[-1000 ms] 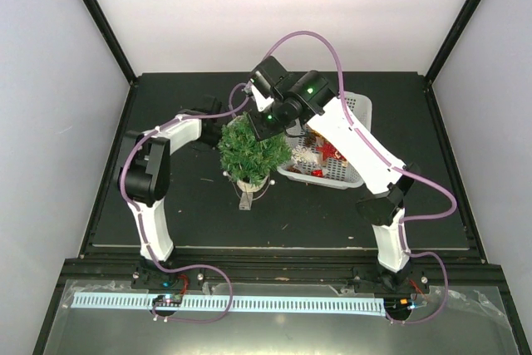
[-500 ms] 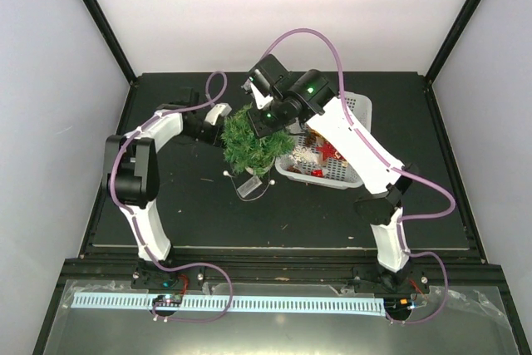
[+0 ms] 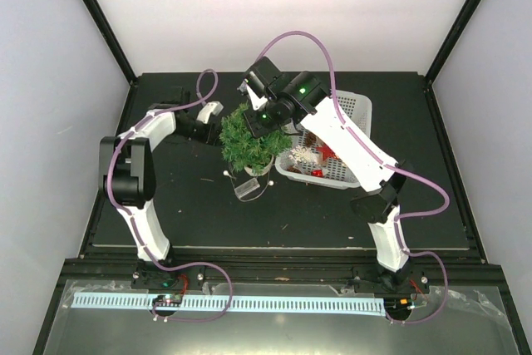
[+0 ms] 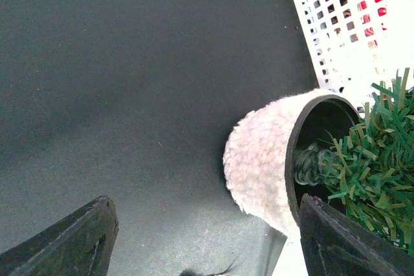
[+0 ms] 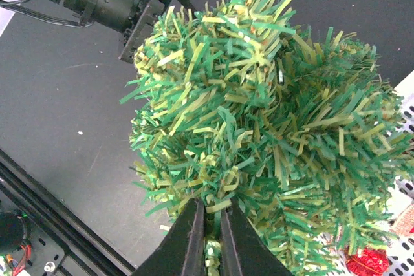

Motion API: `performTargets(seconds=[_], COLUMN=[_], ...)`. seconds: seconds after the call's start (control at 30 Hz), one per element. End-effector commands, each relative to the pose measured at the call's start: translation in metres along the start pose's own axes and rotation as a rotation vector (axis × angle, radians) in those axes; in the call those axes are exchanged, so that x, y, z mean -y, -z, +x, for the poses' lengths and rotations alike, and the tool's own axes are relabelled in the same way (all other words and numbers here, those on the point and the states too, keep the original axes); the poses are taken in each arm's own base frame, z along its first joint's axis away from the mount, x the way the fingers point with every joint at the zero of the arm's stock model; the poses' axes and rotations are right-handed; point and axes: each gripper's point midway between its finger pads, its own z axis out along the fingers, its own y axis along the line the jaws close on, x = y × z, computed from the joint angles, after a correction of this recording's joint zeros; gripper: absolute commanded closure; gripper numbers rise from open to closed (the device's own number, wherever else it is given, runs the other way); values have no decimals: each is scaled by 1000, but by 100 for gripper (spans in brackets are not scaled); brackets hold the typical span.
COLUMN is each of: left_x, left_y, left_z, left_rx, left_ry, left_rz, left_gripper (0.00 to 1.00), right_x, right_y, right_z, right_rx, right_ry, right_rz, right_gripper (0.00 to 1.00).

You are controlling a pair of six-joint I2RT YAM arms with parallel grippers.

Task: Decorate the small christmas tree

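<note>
The small christmas tree [image 3: 249, 139] stands at mid table, bushy green, on a beige base [image 3: 258, 170]. My right gripper [image 3: 259, 119] comes down on its crown. In the right wrist view the fingertips [image 5: 192, 237] stand nearly together with green needles [image 5: 272, 114] pinched between them. My left gripper [image 3: 213, 112] hangs just left of the tree, jaws wide apart. In the left wrist view the fuzzy base [image 4: 262, 159] lies close to the right finger [image 4: 352, 244] without touching, and the left finger [image 4: 68, 244] is far from it.
A white basket [image 3: 356, 114] with red and white ornaments [image 3: 320, 154] sits right of the tree, touching its branches. A small clear battery box with a thin wire and white bulbs lies on the black table in front of the tree. The enclosure's side walls stand close.
My left gripper has let go of the tree's side, opened wide and drawn back to the left. The tree has shifted slightly toward the back with my right gripper on its top.
</note>
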Motion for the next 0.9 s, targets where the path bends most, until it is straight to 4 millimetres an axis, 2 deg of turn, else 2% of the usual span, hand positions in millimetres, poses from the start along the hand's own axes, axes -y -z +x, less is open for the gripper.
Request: performTargets(seconds=[0.0,0.07,0.2,0.43,0.6,0.7,0.87], left_x=[13,13,13,14,12,10,9], left_y=[21,21,23,24,27,31,35], left_z=[-17,-17,-18,-17,-18,-20,-21], left_rx=[49,51,54,52,59,68,76], left_ry=[-41,-40,-41,-38,-37,-34,-33], left_rz=[9,9,10,12,3,-2,-5], left_gripper=[22,22,22,22,22,22,21], right_x=[5,7,8,12,18,27,39], right_y=[-7,-7,-7,0,7,21,32], right_z=[6,7,8,3,-2,-9,-11], right_rx=[-24,-27,-29,-2,30,75,118], right_ry=[14,13,14,8,-7,-38,-87], right_rz=[35,41,47,68,95,117,114], right_gripper=[88,83,65,57,43,31,25])
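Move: The right hand is at the little tree's crown with its nearly shut fingers in the foliage; the middle of the tree is about 11 cm below, a touch ahead and left. From that hand the ornament basket's middle lies about 18 cm right, 6 cm ahead and 24 cm down, and the lights' battery box some 6 cm back, 2 cm left and 26 cm down. The left hand has the tree roughly 11 cm to its right, 8 cm back and 3 cm higher. The right fingers let go of the sprig they were pinching at the tree's crown, opening from almost shut to about three quarters. The hand first sinks about 1 cm while they spread, then eases off to the right by about 2 cm and slightly forward, towards the basket side, rising a little at the end. ##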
